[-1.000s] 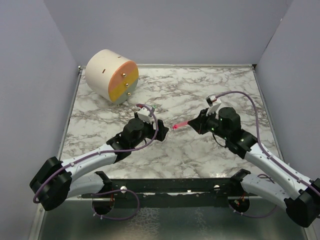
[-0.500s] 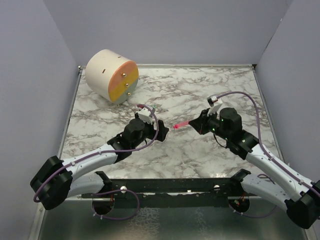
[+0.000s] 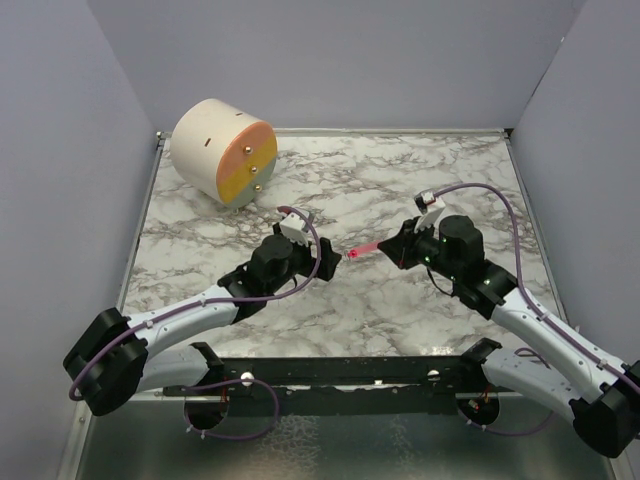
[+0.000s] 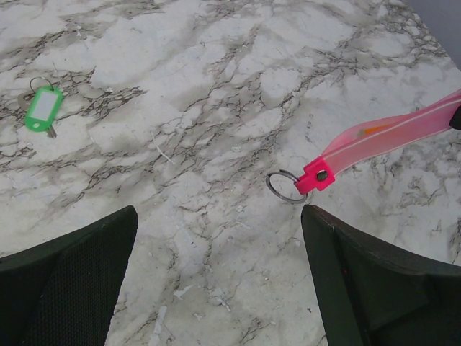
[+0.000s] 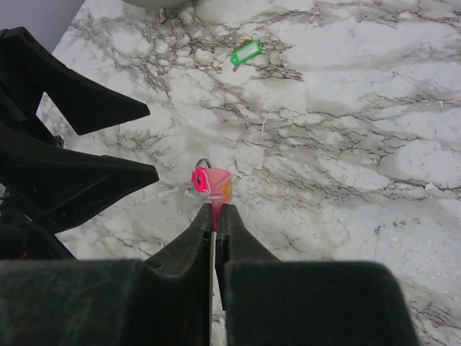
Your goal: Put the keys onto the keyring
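Note:
My right gripper (image 5: 217, 209) is shut on the slim pink strip (image 5: 214, 184) of the keyring and holds it well above the marble, pointing left. Its thin silvery ring (image 4: 286, 186) hangs at the strip's tip, which shows in the top view as a pink strip (image 3: 362, 250). My left gripper (image 4: 220, 210) stands wide open and empty, with its right finger (image 4: 360, 274) just below the ring. The green key (image 4: 43, 108) lies flat on the table far to the left of the ring, seen as a green key (image 5: 245, 52) beyond both grippers in the right wrist view.
A white cylinder (image 3: 222, 150) with a peach and yellow face and small metal pegs lies at the back left of the marble table (image 3: 400, 180). Grey walls close in the table on three sides.
My left arm has edged slightly right, toward the ring. The right gripper still holds the pink strip in nearly the same place.

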`<state>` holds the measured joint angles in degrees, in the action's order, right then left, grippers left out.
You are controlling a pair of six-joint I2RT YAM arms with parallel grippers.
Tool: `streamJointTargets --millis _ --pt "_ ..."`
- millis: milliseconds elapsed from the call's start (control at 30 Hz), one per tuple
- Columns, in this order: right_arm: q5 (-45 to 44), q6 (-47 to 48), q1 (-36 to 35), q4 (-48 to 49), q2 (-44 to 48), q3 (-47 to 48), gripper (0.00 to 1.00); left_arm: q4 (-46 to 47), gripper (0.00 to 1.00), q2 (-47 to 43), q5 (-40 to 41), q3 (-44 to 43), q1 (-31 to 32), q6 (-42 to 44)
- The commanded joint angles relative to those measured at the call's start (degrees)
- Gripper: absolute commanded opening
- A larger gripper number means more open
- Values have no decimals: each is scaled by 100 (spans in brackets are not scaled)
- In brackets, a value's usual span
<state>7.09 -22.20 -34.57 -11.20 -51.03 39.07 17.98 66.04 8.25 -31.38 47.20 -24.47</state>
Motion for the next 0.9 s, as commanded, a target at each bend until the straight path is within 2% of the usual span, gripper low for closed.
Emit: streamJointTargets --millis 0,200,433,667,867 --pt "-57 16 -39 -16 -137 4 1 158 98 -50 152 -94 35 70" --pt "99 -29 -33 269 -351 -225 1 203 98 53 142 -71 33 111" --pt "3 -40 -32 235 -458 -52 1 555 98 383 -490 -161 167 594" --pt "81 -3 -40 9 -409 292 1 691 93 798 -219 -384 592 1264" --pt "55 48 -34 -163 -326 456 1 866 93 987 -131 -529 748 1470"
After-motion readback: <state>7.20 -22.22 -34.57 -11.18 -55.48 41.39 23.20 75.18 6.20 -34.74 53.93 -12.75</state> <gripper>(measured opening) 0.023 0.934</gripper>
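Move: The ring of the keyring, on its pink strap, lies about 7 cm to the right of the left hand, 2 cm ahead and 1 cm lower; the strap's middle is some 11 cm right, level ahead and 1 cm up. The green key tag lies on the table roughly 15 cm ahead, 6 cm left and 15 cm below. From the right hand, the ring is about 8 cm left, 3 cm ahead and 4 cm below. The right hand keeps its pinch on the pink strap, dips about 3.5 cm, pauses, then comes most of the way back up, easing slightly forward. After a wait the left hand, empty and still wide open, swings some 5 cm right towards the ring, a little back and down, turning roughly 10 degrees clockwise; no touch on the ring is seen. ##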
